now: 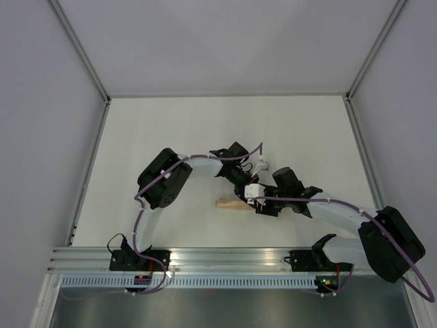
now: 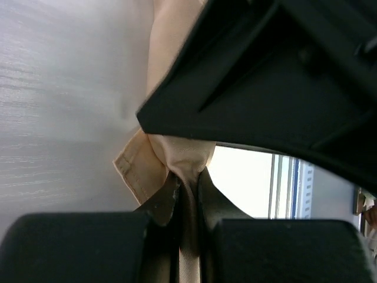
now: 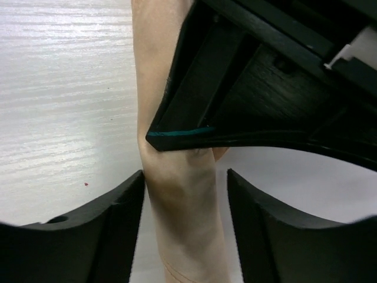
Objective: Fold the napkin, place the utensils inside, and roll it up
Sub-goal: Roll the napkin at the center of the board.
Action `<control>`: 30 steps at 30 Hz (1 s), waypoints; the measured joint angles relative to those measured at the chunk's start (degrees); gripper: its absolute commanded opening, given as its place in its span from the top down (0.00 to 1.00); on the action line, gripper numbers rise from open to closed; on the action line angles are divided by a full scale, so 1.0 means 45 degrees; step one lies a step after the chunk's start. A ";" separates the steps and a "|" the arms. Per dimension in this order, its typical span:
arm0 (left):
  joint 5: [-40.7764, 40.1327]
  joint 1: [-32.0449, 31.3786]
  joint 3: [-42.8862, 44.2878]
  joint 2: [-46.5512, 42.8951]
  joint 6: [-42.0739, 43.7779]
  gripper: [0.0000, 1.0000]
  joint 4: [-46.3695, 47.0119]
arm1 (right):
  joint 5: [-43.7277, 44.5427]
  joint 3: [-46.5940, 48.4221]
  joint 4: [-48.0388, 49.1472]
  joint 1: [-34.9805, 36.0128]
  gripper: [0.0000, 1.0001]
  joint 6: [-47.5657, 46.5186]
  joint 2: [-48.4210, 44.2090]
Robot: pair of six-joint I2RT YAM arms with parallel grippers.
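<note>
The peach-orange napkin (image 1: 231,203) lies as a narrow roll on the white table, in front of both arms. My left gripper (image 1: 250,190) is shut partway along it; in the left wrist view cloth (image 2: 177,154) is pinched between the closed fingers (image 2: 168,197), with a hemmed corner sticking out to the left. My right gripper (image 1: 265,205) is open and straddles the roll (image 3: 179,236). Its left finger (image 3: 126,206) lies against the cloth, and a gap shows on the right side. The utensils are hidden.
The two grippers crowd each other over the roll; the other gripper's black body fills the top of each wrist view (image 2: 265,88) (image 3: 259,88). Metal rails (image 1: 225,258) run along the near edge, and grey walls enclose the white table (image 1: 225,130).
</note>
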 measured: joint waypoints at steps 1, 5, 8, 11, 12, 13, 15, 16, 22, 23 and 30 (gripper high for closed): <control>0.0005 0.0000 0.0073 0.0034 0.0000 0.88 -0.0102 | 0.0068 0.0000 0.0049 0.0097 0.42 -0.0005 0.0141; 0.0034 0.0049 0.0233 0.0146 0.0000 0.71 -0.0296 | 0.0083 0.0034 0.0311 0.0243 0.63 0.0029 0.0481; 0.0044 0.0126 0.0262 0.0146 -0.0034 0.59 -0.0432 | 0.0073 0.0180 0.0306 0.0267 0.74 0.0092 0.0724; 0.0083 0.0209 0.0316 0.0107 -0.0146 0.51 -0.0544 | 0.0097 0.0413 0.0248 0.0267 0.81 0.0151 0.0996; 0.0053 0.0238 0.0321 0.0053 -0.0223 0.50 -0.0573 | 0.0112 0.0466 0.0233 0.0267 0.82 0.0160 0.1049; -0.0083 0.0272 0.0321 -0.0034 -0.0311 0.48 -0.0578 | 0.0141 0.0539 0.0233 0.0267 0.84 0.0194 0.1141; -0.0597 0.0311 0.0316 -0.0243 -0.0486 0.47 -0.0525 | 0.0175 0.0622 0.0248 0.0267 0.85 0.0287 0.1248; -0.0971 0.0359 0.0316 -0.0359 -0.0573 0.46 -0.0403 | 0.0185 0.0646 0.0253 0.0267 0.86 0.0355 0.1287; -0.3371 0.1263 0.0019 -0.1423 -0.1345 0.45 0.0481 | 0.0204 0.0865 0.0277 0.0262 0.88 0.0714 0.1598; -0.3808 0.1462 -0.0131 -0.1700 -0.1520 0.45 0.0651 | 0.0199 0.0928 0.0301 0.0267 0.89 0.0797 0.1685; -0.6873 0.2574 -0.1928 -0.4085 -0.3094 0.48 0.2050 | 0.0199 0.1467 0.0597 0.0262 0.90 0.1520 0.2458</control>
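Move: My left hand is still pinching the rolled napkin; its middle is about 3 cm to the right, level fore and aft and about at fingertip height, and its left end some 10 cm to the left. A loose corner pokes out about 3 cm ahead and 2 cm to the right of that hand. For my right hand, open astride the roll, the napkin's middle is about 3 cm to the left and 1 cm below, the corner 4 cm left and 3 cm ahead. I close my right fingers onto the roll while sinking about 1 cm, and open my left ones to let go of it. Then my left hand leaves the napkin, going forward some 14 cm, swinging left and rising as it turns about 40 degrees counter-clockwise, while my right hand keeps its pinch and eases the roll about 2 cm forward and 2 cm left. ##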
